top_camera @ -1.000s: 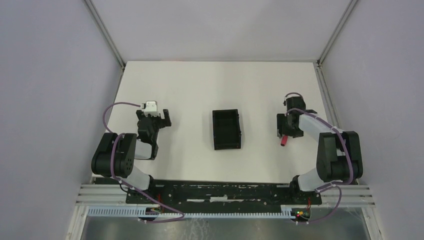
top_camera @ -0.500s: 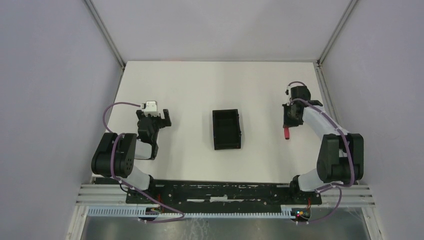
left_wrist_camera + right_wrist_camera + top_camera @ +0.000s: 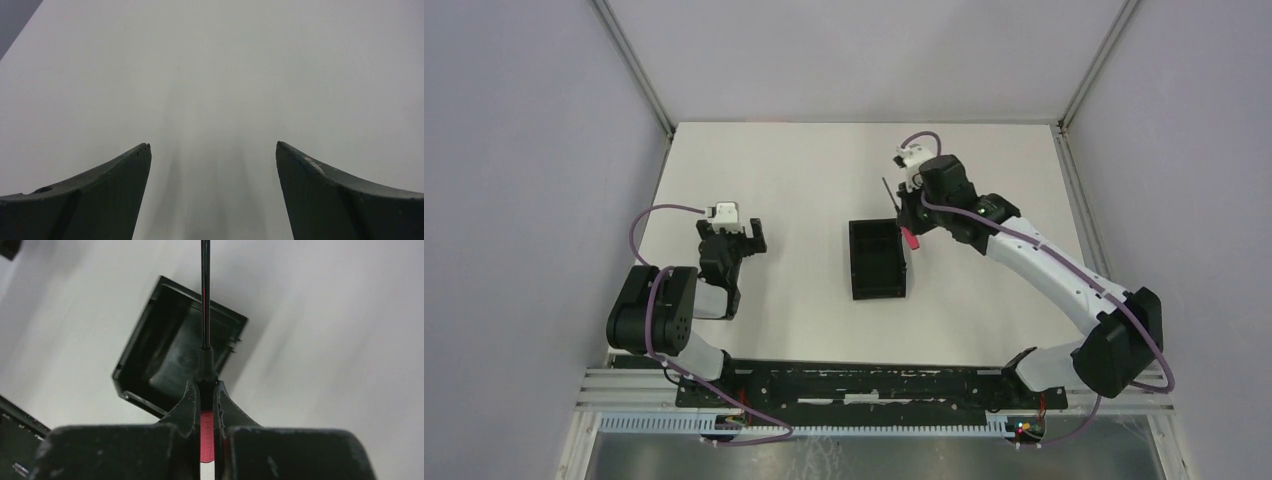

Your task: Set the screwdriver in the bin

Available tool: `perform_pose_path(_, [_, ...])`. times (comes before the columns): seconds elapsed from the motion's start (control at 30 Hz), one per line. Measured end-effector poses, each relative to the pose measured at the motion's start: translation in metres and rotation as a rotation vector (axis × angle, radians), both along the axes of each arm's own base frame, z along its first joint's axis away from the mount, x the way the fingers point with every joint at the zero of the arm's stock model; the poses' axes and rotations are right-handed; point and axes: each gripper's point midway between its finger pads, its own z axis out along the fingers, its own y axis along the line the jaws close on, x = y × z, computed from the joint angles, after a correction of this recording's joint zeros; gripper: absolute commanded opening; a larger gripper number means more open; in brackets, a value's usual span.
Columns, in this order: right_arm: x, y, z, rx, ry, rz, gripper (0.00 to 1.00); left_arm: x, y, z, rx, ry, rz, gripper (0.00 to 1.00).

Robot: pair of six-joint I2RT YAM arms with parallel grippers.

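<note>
My right gripper (image 3: 911,224) is shut on the screwdriver (image 3: 912,240), held in the air over the far right corner of the bin (image 3: 854,262). In the right wrist view the red handle (image 3: 207,435) sits clamped between the fingers of the gripper (image 3: 205,387), and the dark shaft (image 3: 205,290) points out over the black bin (image 3: 175,287), whose open inside lies below. No inner divider crosses the bin. My left gripper (image 3: 734,240) rests low at the left of the table, open and empty (image 3: 212,147), well away from the bin.
The white table (image 3: 804,180) is closed in by grey walls on three sides. A metal rail (image 3: 874,385) with both arm bases runs along the near edge. My right arm (image 3: 1044,265) stretches diagonally across the right half of the table.
My right gripper shut on the screwdriver at the right of the table, lifted it and swung left and farther out to the bin's far right corner. The left arm stayed still.
</note>
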Motion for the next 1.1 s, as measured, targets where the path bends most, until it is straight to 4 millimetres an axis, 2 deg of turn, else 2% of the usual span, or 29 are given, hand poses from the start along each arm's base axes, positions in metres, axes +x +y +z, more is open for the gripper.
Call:
perform_pose_path(0.1, [-0.009,0.040,0.001,0.012,-0.025,0.119,0.00,0.000,0.000,0.000,0.000,0.000,0.000,1.00])
perform_pose_path(0.2, [-0.014,0.063,-0.012,-0.021,-0.031,0.197,0.00,0.000,0.000,0.000,0.000,0.000,0.000,1.00])
perform_pose_path(0.73, [-0.017,0.076,-0.120,-0.166,0.098,0.290,0.00,0.000,0.000,0.000,0.000,0.000,0.000,1.00])
perform_pose_path(0.77, [-0.018,0.075,-0.125,-0.174,0.106,0.288,0.03,0.000,0.000,0.000,0.000,0.000,0.000,1.00])
perform_pose_path(0.83, [-0.022,0.071,-0.132,-0.184,0.121,0.283,0.24,0.000,0.000,0.000,0.000,0.000,0.000,1.00])
perform_pose_path(0.93, [-0.026,0.071,-0.137,-0.180,0.129,0.280,0.47,0.000,0.000,0.000,0.000,0.000,0.000,1.00])
perform_pose_path(1.03, [-0.027,0.074,-0.137,-0.171,0.123,0.281,0.57,0.000,0.000,0.000,0.000,0.000,0.000,1.00])
perform_pose_path(1.1, [-0.028,0.078,-0.135,-0.162,0.117,0.285,0.59,0.000,0.000,0.000,0.000,0.000,0.000,1.00])
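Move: The screwdriver is still pinched in the right hand, its shaft pointing forward and to the left, high beside the bin. The bin's middle lies about 8 cm to the right hand's left, 1 cm back and some 17 cm below; the table around it is bare. From the idle left hand the bin is roughly 36 cm to the right, 7 cm back and 4 cm lower. The right hand first carries the screwdriver left, nearly level, for about 6 cm until it is over the bin, then sinks some 13 cm almost straight down into the bin's opening, easing slightly back. On the way the hand turns about 15 degrees counter-clockwise, and once it is low and has all but stopped, the fingers open to roughly half and let go of the screwdriver. ##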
